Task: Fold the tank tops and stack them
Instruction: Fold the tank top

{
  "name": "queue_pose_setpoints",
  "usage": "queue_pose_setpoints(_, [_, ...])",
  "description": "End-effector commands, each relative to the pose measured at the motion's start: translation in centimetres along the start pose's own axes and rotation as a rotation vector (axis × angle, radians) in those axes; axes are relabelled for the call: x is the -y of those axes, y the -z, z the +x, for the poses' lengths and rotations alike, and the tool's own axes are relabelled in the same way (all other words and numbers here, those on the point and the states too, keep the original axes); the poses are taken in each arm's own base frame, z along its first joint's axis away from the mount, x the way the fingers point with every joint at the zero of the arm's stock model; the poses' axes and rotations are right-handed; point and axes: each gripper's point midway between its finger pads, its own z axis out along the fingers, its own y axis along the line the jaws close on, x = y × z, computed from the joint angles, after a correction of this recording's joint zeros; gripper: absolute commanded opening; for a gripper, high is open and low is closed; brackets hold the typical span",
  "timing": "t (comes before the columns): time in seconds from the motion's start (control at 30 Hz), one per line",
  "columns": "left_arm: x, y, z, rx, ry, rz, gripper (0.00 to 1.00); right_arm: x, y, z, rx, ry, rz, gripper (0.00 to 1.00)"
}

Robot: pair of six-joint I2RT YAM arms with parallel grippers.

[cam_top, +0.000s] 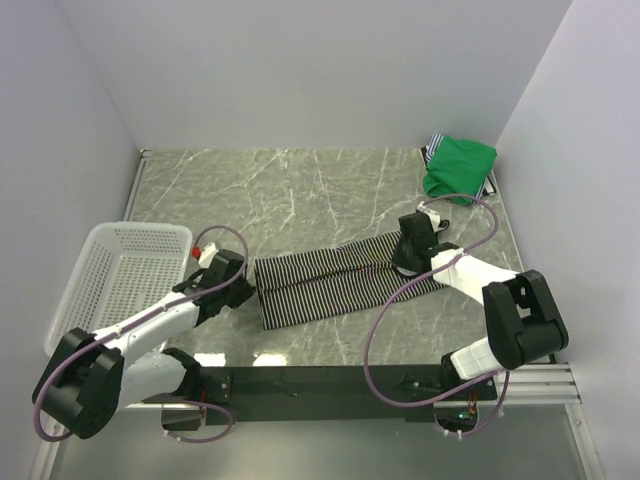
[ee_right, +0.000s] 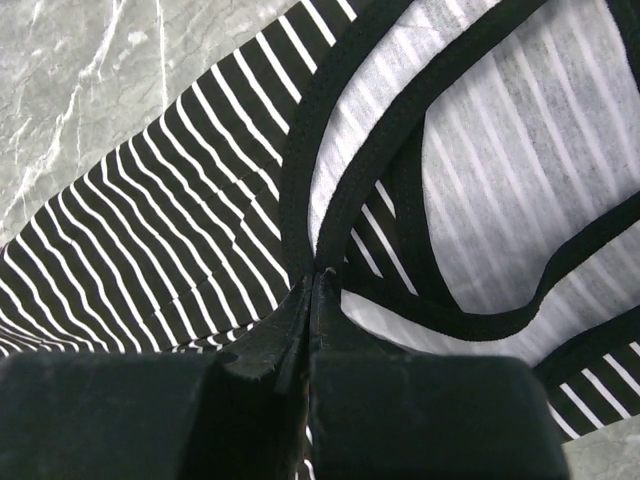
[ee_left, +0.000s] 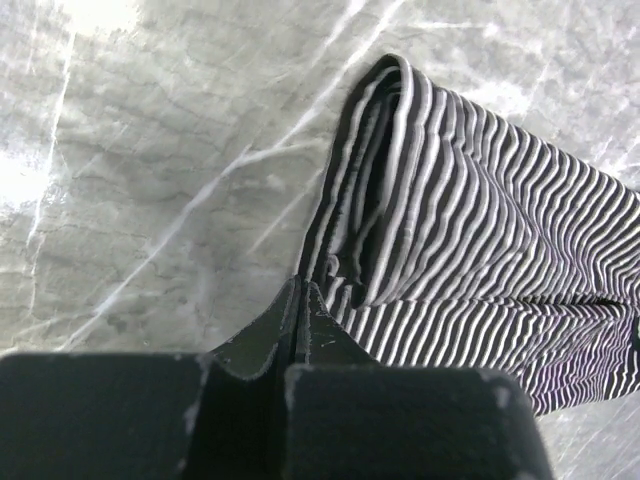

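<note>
The striped tank top (cam_top: 320, 285) lies doubled lengthwise across the middle of the table. Its folded hem end (ee_left: 480, 220) points left and its dark-edged straps (ee_right: 400, 130) point right. My left gripper (cam_top: 240, 287) sits at the hem end, jaws (ee_left: 300, 287) pressed together with the cloth's edge running into their tip. At the strap end, my right gripper (cam_top: 408, 258) is shut (ee_right: 318, 272) where two dark strap edges meet. The green tank top (cam_top: 460, 168) lies bunched in the back right corner, away from both grippers.
A white mesh basket (cam_top: 120, 275) stands at the left edge, just behind my left arm. A bit of striped cloth (cam_top: 434, 150) shows under the green top. Grey walls close in the marble table (cam_top: 330, 190) on three sides.
</note>
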Motion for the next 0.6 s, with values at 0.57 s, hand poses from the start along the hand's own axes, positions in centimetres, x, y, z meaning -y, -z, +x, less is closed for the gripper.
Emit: queue_pose_setpoints(0.57, [9.1, -4.9, -1.9, -0.041, -0.125, 0.041, 0.01, -0.4, -1.4, 1.1, -0.113, 0.022, 0.035, 0.00])
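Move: The striped tank top's folded far left corner lies about 9 cm ahead of the left hand, 3 cm to its right and 2 cm lower. The white basket's middle is level with that hand, roughly 28 cm to its left. The right hand has the neckline straight under its fingertips, about 1 cm down; the green stack lies some 25 cm ahead and 14 cm right of that hand. Shut left hand hops about 8 cm forward and 5 right towards the far-left corner; right sinks at neckline. ##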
